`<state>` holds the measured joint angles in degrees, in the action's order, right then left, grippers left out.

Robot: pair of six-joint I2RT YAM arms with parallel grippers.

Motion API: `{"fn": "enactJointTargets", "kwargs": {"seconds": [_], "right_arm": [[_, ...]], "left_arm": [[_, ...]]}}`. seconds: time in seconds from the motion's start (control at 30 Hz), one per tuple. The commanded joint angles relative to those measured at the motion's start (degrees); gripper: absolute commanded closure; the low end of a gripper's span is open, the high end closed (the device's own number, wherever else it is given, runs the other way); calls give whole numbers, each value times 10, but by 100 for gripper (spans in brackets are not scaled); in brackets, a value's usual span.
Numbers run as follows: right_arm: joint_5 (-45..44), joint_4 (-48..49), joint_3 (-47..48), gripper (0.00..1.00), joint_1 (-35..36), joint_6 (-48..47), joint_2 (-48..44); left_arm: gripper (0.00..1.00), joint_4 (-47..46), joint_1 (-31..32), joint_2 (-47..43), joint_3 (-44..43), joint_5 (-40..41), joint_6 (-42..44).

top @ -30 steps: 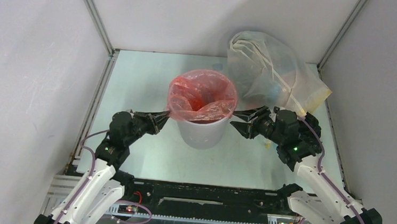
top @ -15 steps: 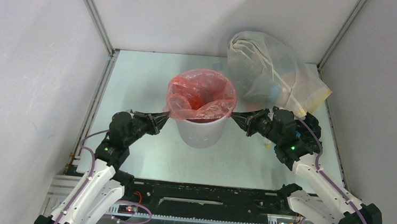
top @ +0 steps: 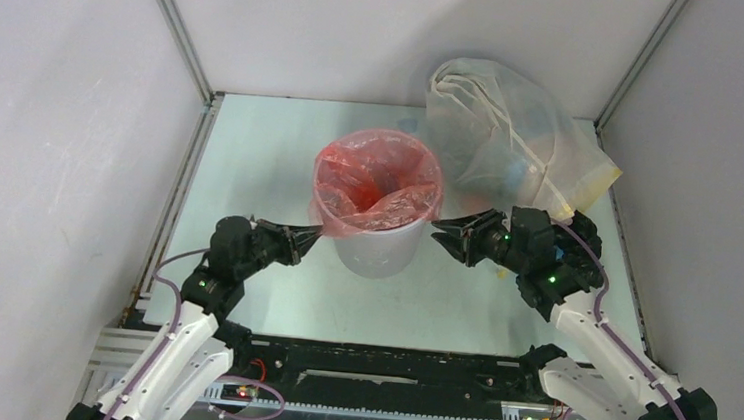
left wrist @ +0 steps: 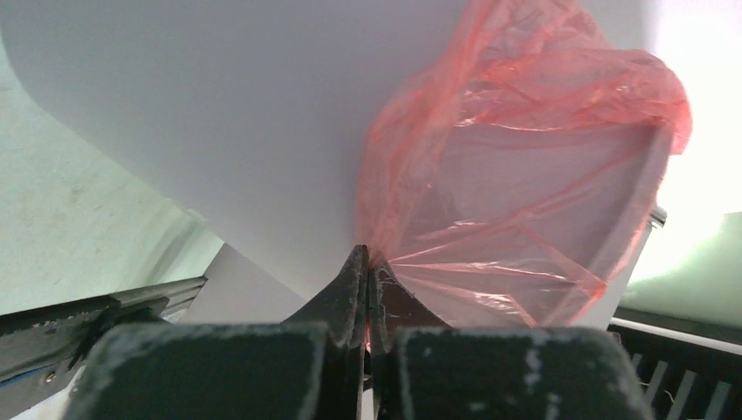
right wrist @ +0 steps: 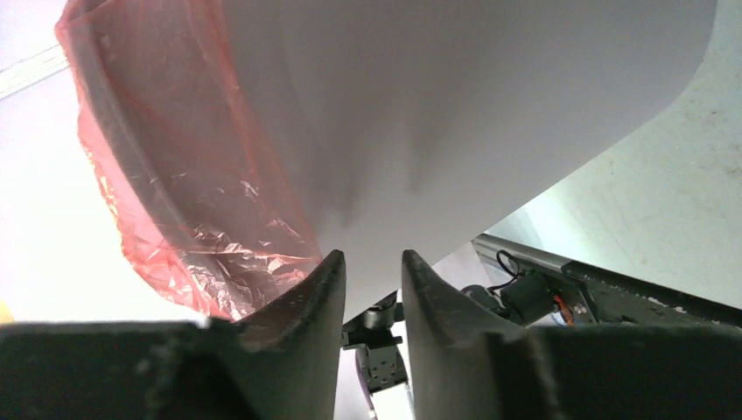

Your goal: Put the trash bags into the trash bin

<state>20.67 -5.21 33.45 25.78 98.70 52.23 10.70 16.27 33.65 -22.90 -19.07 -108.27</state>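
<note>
The pale trash bin (top: 377, 254) stands mid-table with the red-pink trash bag (top: 378, 183) spread over its mouth. My left gripper (top: 318, 233) is at the bin's left side, shut on the bag's edge below the rim. In the left wrist view the gripper (left wrist: 367, 255) pinches the bag (left wrist: 525, 175) against the bin wall (left wrist: 219, 131). My right gripper (top: 436, 234) is at the bin's right side, open and empty. In the right wrist view the gripper (right wrist: 372, 259) faces the bin wall (right wrist: 481, 105), with the bag (right wrist: 175, 175) hanging to the left of its fingers.
A large clear stuffed bag (top: 509, 136) with white drawstrings lies at the back right, just behind my right arm. White walls close in the table on the left, right and far sides.
My left gripper has moved down and toward the near edge, drawing the bag's edge down the bin's left side. My right gripper has dropped lower beside the bin and now holds nothing.
</note>
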Motion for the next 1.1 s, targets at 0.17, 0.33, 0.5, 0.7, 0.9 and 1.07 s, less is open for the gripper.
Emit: {"fn": "enactJointTargets", "kwargs": {"seconds": [0.17, 0.33, 0.5, 0.7, 0.9, 1.07], "right_arm": [[-31, 5, 1, 47, -2, 11, -50], [-75, -2, 1, 52, 5, 29, -79], [-95, -26, -1, 54, 6, 23, -99], [-148, 12, -45, 44, 11, 42, -134], [-152, 108, -47, 38, 28, 41, -93], [-157, 183, -47, 40, 36, 44, -52]], "left_arm": [[100, 7, 3, -4, 9, -22, 28], [100, 7, 2, -2, 12, -26, 34], [100, 7, 2, 0, 11, -26, 37], [100, 7, 2, 8, 5, -30, 44], [100, 7, 2, 15, 1, -32, 48], [100, 7, 2, 19, -2, -35, 50]]}}
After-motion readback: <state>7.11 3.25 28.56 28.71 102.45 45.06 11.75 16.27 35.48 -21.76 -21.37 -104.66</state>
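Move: The red bag's draped edge at the bin's right rim lies some 3 cm ahead of the right hand, 1 cm left and 4 cm above. From that hand the trash bin is centred about 6 cm ahead, 11 cm left and 5 cm below; the big pale bag is about 20 cm ahead, 16 cm right and 8 cm below. From the left hand, already pinching bag hem, the bin is roughly 8 cm ahead, 10 cm right and 4 cm below. Right hand opens wider, rises 3 cm, backs right off bin, returns forward-left; left lowers its pinched bag hem. ##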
